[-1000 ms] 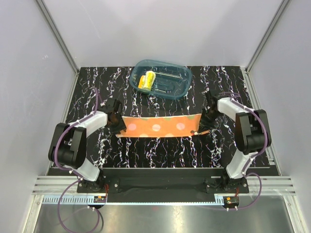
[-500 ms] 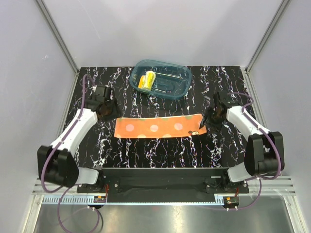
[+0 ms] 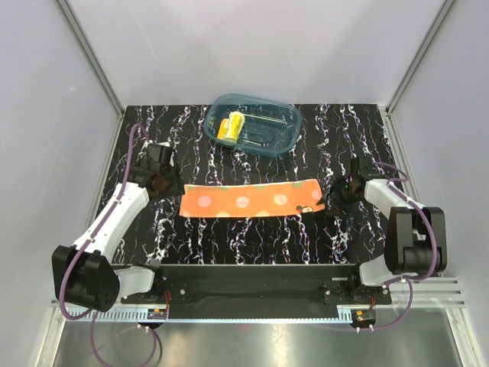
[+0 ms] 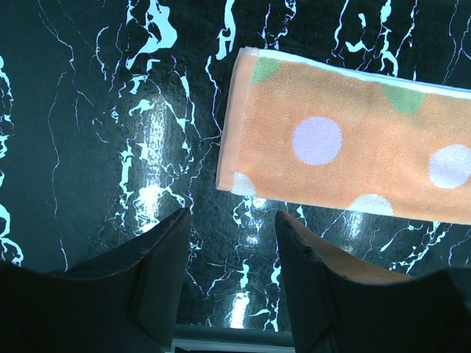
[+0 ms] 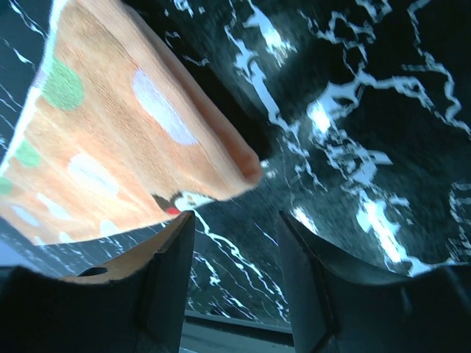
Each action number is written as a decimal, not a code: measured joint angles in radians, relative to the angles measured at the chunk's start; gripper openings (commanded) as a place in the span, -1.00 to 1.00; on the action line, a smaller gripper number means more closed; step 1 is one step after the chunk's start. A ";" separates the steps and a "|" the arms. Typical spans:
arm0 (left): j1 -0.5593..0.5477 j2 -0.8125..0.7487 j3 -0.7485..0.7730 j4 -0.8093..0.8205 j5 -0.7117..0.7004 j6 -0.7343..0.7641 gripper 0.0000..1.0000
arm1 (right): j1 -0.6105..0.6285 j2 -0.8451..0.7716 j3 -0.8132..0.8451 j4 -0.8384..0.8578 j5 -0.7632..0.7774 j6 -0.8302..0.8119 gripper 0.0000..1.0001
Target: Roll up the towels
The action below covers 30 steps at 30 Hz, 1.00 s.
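Note:
An orange towel (image 3: 250,200) with pale dots lies flat as a long strip across the middle of the black marbled table (image 3: 252,245). Its left end (image 4: 346,151) shows in the left wrist view and its right end (image 5: 118,140) in the right wrist view. My left gripper (image 3: 163,182) stands open just off the strip's left end, nothing between its fingers (image 4: 165,257). At the strip's right end my right gripper (image 3: 341,191) is open too, with its fingers (image 5: 173,257) empty. A yellow towel (image 3: 230,127) lies rolled inside the teal tub (image 3: 275,115).
The teal translucent tub stands at the back centre of the table. Grey walls with metal frame posts close in the left, right and back sides. Both arm bases sit on a black rail (image 3: 252,284) at the near edge.
Both grippers let go of the orange towel's ends and drew outward, away from it. The towel now lies flat and free on the table.

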 measured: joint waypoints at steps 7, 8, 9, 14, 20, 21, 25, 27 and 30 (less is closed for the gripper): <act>0.000 0.000 0.000 0.000 -0.002 0.010 0.08 | -0.018 0.077 -0.009 0.093 -0.050 0.012 0.08; 0.000 0.000 0.000 0.000 -0.003 0.010 0.07 | -0.018 0.081 -0.011 0.098 -0.053 0.012 0.09; 0.000 0.000 0.000 0.000 -0.003 0.010 0.07 | -0.018 0.084 -0.011 0.101 -0.054 0.011 0.09; 0.000 0.000 0.000 0.000 -0.004 0.010 0.07 | -0.023 0.087 -0.026 0.126 -0.054 0.011 0.02; 0.000 0.000 0.000 0.000 -0.006 0.011 0.07 | -0.041 0.105 -0.047 0.171 -0.100 0.015 -0.19; 0.000 0.000 0.000 0.000 -0.006 0.011 0.07 | -0.045 0.108 -0.049 0.179 -0.107 0.016 -0.22; 0.000 0.001 0.000 0.000 -0.006 0.011 0.06 | -0.053 0.117 -0.050 0.187 -0.114 0.013 -0.45; 0.000 0.002 0.000 0.000 -0.006 0.011 0.06 | -0.058 0.121 -0.050 0.187 -0.113 0.008 -0.67; 0.000 0.004 0.000 0.000 -0.007 0.011 0.06 | -0.063 0.127 -0.050 0.185 -0.107 0.005 -1.00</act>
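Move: The near right corner of the long folded orange towel lies about 2 cm ahead of the open right hand and some 3 cm below, sideways in line with it. The towel's far right corner is about 13 cm ahead and 1 cm to the left, also 3 cm below; the basket with the yellow roll stands roughly 30 cm ahead and 20 cm left. From the left hand, the near right corner is about 43 cm right, 1 cm ahead and 12 cm below. The right hand, its fingers still wide open, eases down about 3 cm onto the towel's near right corner, edging some 1.5 cm forward mostly at the very start and rolling about 5 degrees so that its left side rises. While still sinking slowly, in the second half it closes the fingers almost shut, pinching the corner's folded layers between the tips close to the table. ##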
